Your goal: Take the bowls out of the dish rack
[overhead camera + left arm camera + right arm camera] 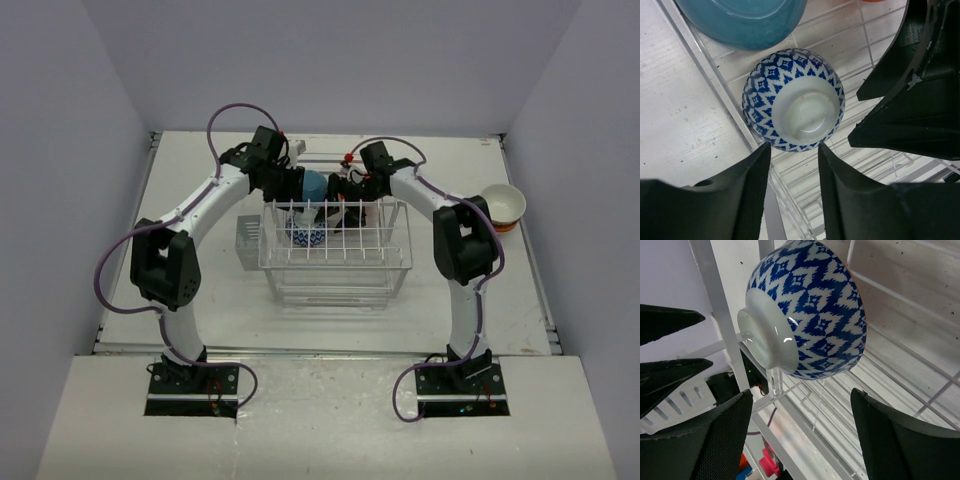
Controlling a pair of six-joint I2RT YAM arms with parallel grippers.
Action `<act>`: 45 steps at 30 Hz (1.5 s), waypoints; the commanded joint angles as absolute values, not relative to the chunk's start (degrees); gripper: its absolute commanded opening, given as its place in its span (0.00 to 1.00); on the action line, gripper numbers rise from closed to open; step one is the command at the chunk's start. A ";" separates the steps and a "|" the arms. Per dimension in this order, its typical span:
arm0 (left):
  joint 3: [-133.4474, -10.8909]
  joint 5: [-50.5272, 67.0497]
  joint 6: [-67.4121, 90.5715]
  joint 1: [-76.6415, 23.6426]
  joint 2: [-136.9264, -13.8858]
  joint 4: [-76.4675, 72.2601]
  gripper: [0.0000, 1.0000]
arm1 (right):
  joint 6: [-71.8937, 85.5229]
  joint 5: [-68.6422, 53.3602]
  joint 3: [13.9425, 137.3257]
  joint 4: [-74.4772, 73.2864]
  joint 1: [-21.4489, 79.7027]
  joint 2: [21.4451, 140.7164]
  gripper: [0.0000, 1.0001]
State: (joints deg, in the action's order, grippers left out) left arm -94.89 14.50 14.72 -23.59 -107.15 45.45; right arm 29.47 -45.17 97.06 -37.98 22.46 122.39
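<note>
The white wire dish rack [340, 262] stands mid-table. An upturned blue-and-white patterned bowl [305, 236] rests in its left part, with a plain blue bowl [314, 185] just behind it. In the left wrist view the patterned bowl [794, 99] lies foot-up on the rack wires, the blue bowl [742, 20] beyond it. My left gripper [794, 152] hangs open just short of the patterned bowl, nothing between its fingers. My right gripper [801, 407] is wide open to the right of the same bowl [810, 305], not touching it.
A cream bowl [503, 202] sits stacked on an orange one at the table's right edge. The rack's cutlery cup [248, 238] hangs on its left side. Both wrists crowd the rack's back; the right gripper's body [912, 100] is close beside the left fingers.
</note>
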 commanded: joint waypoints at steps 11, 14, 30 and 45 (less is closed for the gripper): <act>-95.27 5.98 13.10 -23.55 -106.44 48.16 0.48 | 31.99 -46.23 95.54 -34.45 21.62 118.39 0.80; -94.92 5.71 13.36 -23.64 -106.79 48.25 0.51 | 31.99 -46.23 95.62 -34.45 21.53 118.39 0.80; -95.36 7.91 15.38 -23.99 -109.95 46.76 0.70 | 31.03 -45.88 93.69 -34.54 20.39 116.46 0.84; -95.01 6.07 15.82 -24.26 -112.06 46.40 0.68 | 30.24 -46.93 95.27 -36.12 20.13 117.77 0.84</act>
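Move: The blue-patterned bowl lies tilted in the rack, about 5 cm right of the left hand, level with it fore and aft and some 8 cm below. From the right hand, the same bowl is about 6 cm left, straight level with it and 4 cm lower. The teal bowl stands about 10 cm farther out than the patterned one and some 2 cm right of it; the orange bowl is about 10 cm ahead and 7 cm right of the right hand. Towards the blue-patterned bowl from above comes the left hand: it first eases about 2 cm left, rolling slightly so its fingers point more steeply down, then sinks some 4 cm in all while the fingers open wider. One finger ends outside the bowl by the rack's left rail, the other close at its white foot. The right hand, still open, draws about 1.5 cm right, away from the bowl. ##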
